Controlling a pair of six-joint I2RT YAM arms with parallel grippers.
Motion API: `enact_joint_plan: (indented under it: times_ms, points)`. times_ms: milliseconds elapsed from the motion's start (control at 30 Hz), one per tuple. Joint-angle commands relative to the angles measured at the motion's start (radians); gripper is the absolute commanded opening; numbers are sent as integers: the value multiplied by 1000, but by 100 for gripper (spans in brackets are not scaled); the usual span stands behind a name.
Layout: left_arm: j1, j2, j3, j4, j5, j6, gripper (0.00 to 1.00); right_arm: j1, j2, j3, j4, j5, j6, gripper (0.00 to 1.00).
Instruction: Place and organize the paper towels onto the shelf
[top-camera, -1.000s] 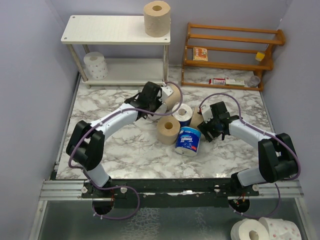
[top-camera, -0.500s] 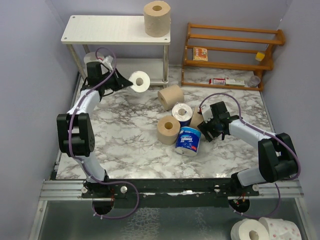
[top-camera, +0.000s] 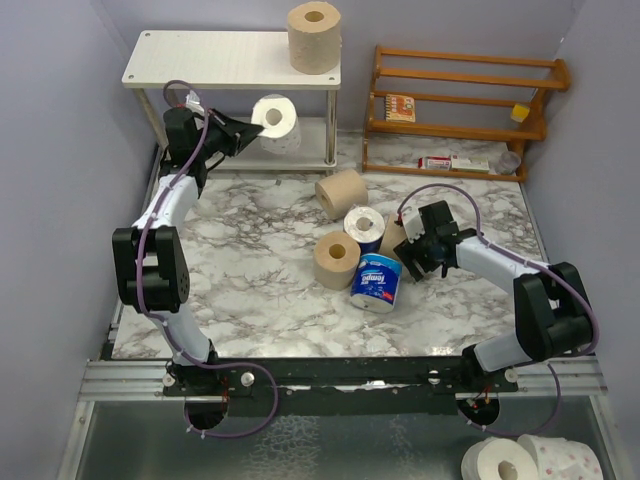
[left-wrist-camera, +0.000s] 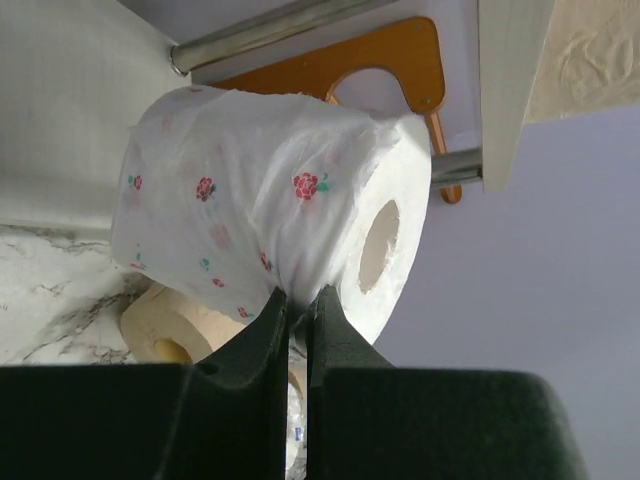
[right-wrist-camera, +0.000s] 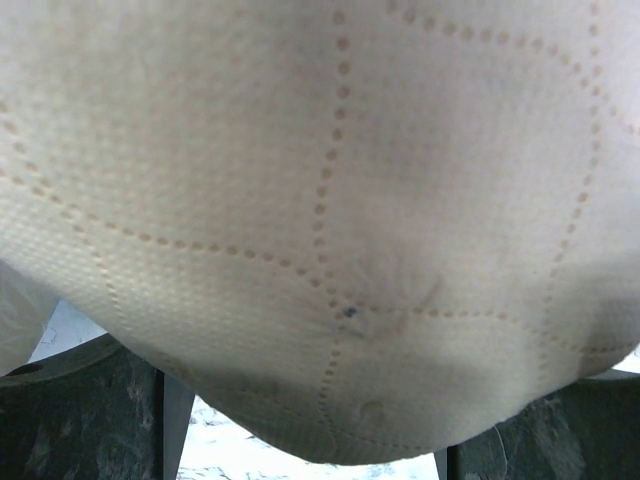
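Observation:
My left gripper (top-camera: 247, 124) is shut on a white paper towel roll with small red roses (top-camera: 273, 115), held in the air in front of the white shelf's (top-camera: 220, 60) lower tier. In the left wrist view its fingertips (left-wrist-camera: 278, 305) pinch the roll's (left-wrist-camera: 250, 210) outer sheet. A tan roll (top-camera: 314, 37) stands on the top board. My right gripper (top-camera: 412, 245) straddles a tan roll (top-camera: 393, 238) on the table, jaws wide against its sides; that roll (right-wrist-camera: 320, 200) fills the right wrist view. Two more tan rolls (top-camera: 342, 193) (top-camera: 336, 259) and two blue-wrapped ones (top-camera: 364, 226) (top-camera: 377, 281) cluster mid-table.
An orange-brown wooden rack (top-camera: 460, 100) with small items stands at the back right. Thin metal shelf legs (top-camera: 331, 125) flank the lower tier. Two white rolls (top-camera: 500, 460) lie off the table at the bottom right. Grey walls close in on both sides.
My left arm has swung from the middle of the table to the back left, lifting the white paper towel roll up to the shelf's lower tier. The right arm has barely moved.

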Motion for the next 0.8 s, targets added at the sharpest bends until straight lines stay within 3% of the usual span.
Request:
enact_joint_plan:
  times_ms: [0,300,767]
  points:
    - [9,16,80,-91,-94,-30,0,-4,59,-25,-6,59,-1,76]
    - [11,31,103,-315,-450,-92,0,-4,78,-23,-7,57,-2,76]
    - [31,207,228,-314,-479,-266,0,-4,70,-26,-8,49,-8,76]
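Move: The floral paper towel roll, already pinched by its rim in the left hand, is bound for the lower shelf: its free spot lies about 11 cm ahead, 4 cm left and 17 cm below. The floral roll already shelved stands some 15 cm left of that spot; the front right post is 14 cm right of the hand and 5 cm ahead, the lying brown roll 17 cm right, level with it. From the right hand the spot is about 34 cm ahead, 36 cm left. The floral roll, still pinched at its rim, is carried by the left hand down about 9 cm, and left and forward some 7 cm each, under the upper board and into the lower shelf beside the first floral roll. The wrist swings about 30 degrees counter-clockwise and tips the fingers downward as it lowers; the fingers keep shut. ##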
